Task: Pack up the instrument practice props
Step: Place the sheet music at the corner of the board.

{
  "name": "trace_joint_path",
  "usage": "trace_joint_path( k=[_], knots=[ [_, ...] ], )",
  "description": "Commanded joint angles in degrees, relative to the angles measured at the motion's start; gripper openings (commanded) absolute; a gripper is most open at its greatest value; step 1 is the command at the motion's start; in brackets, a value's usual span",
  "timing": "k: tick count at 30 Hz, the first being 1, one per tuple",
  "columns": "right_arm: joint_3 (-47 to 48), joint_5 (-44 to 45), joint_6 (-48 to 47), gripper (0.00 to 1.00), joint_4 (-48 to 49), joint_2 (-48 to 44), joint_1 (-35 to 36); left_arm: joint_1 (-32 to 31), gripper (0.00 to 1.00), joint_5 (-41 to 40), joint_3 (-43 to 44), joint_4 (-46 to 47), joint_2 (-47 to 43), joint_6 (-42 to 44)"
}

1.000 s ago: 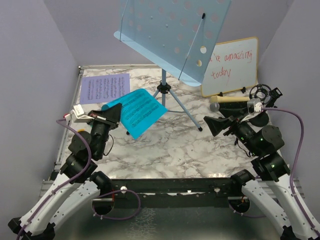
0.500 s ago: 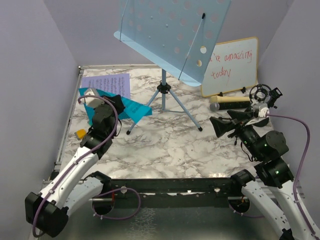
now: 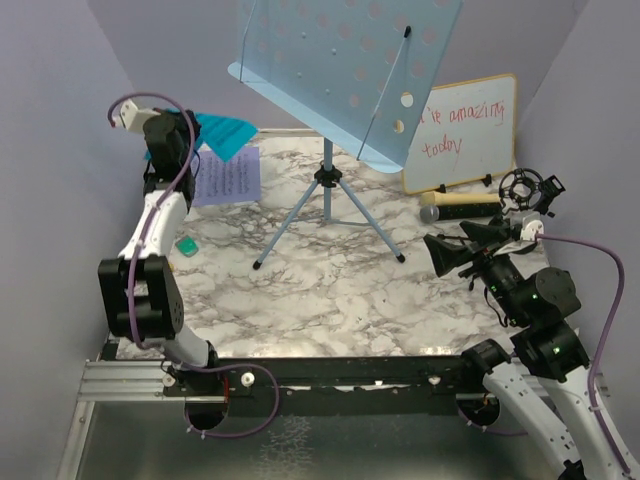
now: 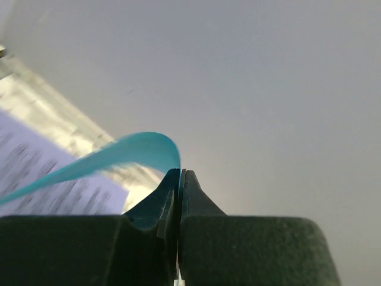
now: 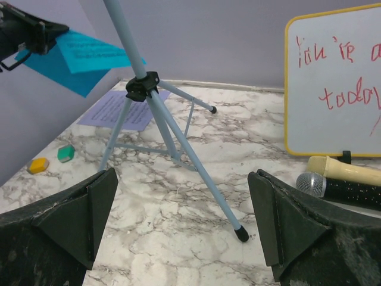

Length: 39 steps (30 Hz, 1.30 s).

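My left gripper (image 3: 192, 130) is raised high at the back left and shut on one edge of the cyan sheet (image 3: 226, 134), which curls away from the jaws (image 4: 119, 154). The right wrist view also shows that sheet (image 5: 77, 56) hanging in the air. Below it, the printed music sheet (image 3: 228, 178) lies flat on the table. In the middle, the light-blue music rack (image 3: 340, 70) stands on its tripod legs (image 5: 156, 113). My right gripper (image 3: 450, 248) is open and empty, high over the marble (image 5: 181, 174). The black handheld microphone (image 3: 458, 205) lies to its right. The black studio microphone (image 3: 527, 190) stands behind.
A yellow-framed whiteboard (image 3: 465, 130) with red writing leans on the back right wall. A green block (image 5: 66, 153) and a yellow block (image 5: 38, 165) lie near the left edge. Purple walls close in three sides.
My left arm has swung to the back left, carrying the cyan sheet with it. The right gripper stays open and has barely shifted.
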Motion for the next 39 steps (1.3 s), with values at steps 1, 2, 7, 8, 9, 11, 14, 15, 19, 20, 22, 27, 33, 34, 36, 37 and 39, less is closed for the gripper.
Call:
trace_joint_path(
  k=[1, 2, 7, 8, 9, 11, 14, 15, 19, 20, 22, 27, 33, 34, 36, 37, 39],
  knots=[
    [-0.9, 1.2, -0.6, 1.00, -0.2, -0.4, 0.2, 2.0, 0.00, 9.5, 13.5, 4.2, 10.3, 0.4],
    [-0.9, 1.2, -0.7, 1.00, -0.2, -0.5, 0.2, 2.0, 0.00, 9.1, 14.2, 4.5, 11.2, 1.4],
    [-0.9, 1.8, -1.1, 1.00, -0.3, -0.9, 0.2, 2.2, 0.00, 6.9, 11.6, 6.6, 14.6, 3.4],
    [-0.9, 1.8, -1.1, 1.00, -0.3, -0.7, 0.2, 2.2, 0.00, 6.7, 10.5, 7.3, 15.4, 2.9],
    [-0.9, 1.8, -1.2, 1.00, -0.3, -0.5, 0.2, 2.2, 0.00, 6.4, 9.5, 7.8, 16.4, 2.5],
    [-0.7, 1.7, -1.2, 1.00, -0.4, 0.1, 0.2, 2.2, 0.00, 6.1, 7.3, 9.5, 18.2, 1.4],
    [-0.5, 1.9, -1.4, 1.00, -0.6, 0.6, 0.2, 2.4, 0.00, 5.7, 4.6, 11.6, 21.1, -2.2],
    [-0.5, 1.9, -1.4, 1.00, -0.7, 0.6, 0.2, 2.4, 0.00, 5.5, 3.9, 12.2, 21.9, -3.6],
    [-0.3, 1.9, -1.6, 1.00, -1.3, 0.5, 0.2, 2.4, 0.00, 2.3, 0.0, 15.0, 23.5, -11.1],
    [-0.3, 2.0, -1.6, 1.00, -1.5, 0.4, 0.2, 2.4, 0.00, 1.2, -0.9, 15.6, 23.5, -12.6],
    [-0.2, 1.9, -1.6, 1.00, -1.7, 0.2, 0.2, 2.3, 0.00, -1.0, -2.3, 16.2, 23.3, -15.3],
    [-0.5, 3.3, -1.5, 1.00, -1.6, 0.2, 0.2, 1.6, 0.00, -6.1, -4.7, 17.7, 23.1, -18.5],
    [-0.4, 3.1, -1.5, 1.00, -1.6, 0.3, 0.2, 0.6, 0.00, -10.0, -5.7, 18.6, 23.9, -23.1],
    [-0.4, 3.1, -1.4, 1.00, -1.6, 0.2, 0.2, 0.4, 0.00, -10.9, -5.7, 18.8, 24.1, -24.1],
    [-0.6, 3.2, -1.4, 1.00, -1.5, 0.0, 0.2, 0.0, 0.00, -12.4, -5.8, 19.2, 24.7, -26.1],
    [-0.6, 3.3, -1.4, 1.00, -1.5, -0.1, 0.2, -0.3, 0.00, -13.3, -5.8, 19.3, 25.1, -26.9],
    [-0.5, 3.0, -1.4, 1.00, -1.4, 0.1, 0.2, -0.8, 0.00, -14.6, -5.5, 19.5, 25.8, -27.8]
  ],
)
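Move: Ahead of the left hand, which already pinches the teal sheet music, the purple sheet it is being taken to lies flat some 9 cm farther out, 4 cm to the left and about 30 cm below. On the table too, the green block is around 16 cm back and 7 cm left, the yellow block some 22 cm back and 12 cm left. The stand's tripod is about 30 cm right, roughly level. From the right hand the purple sheet is roughly 38 cm ahead and 59 cm left. Reaching forward about 6 cm with a slight rise, the left arm then sinks steeply, some 20 cm from the top of that rise, bringing the pinched teal sheet down over the purple one. Low there, it edges a little left, rolls its left side down some 20 degrees and turns slightly counter-clockwise, fingers staying shut. ##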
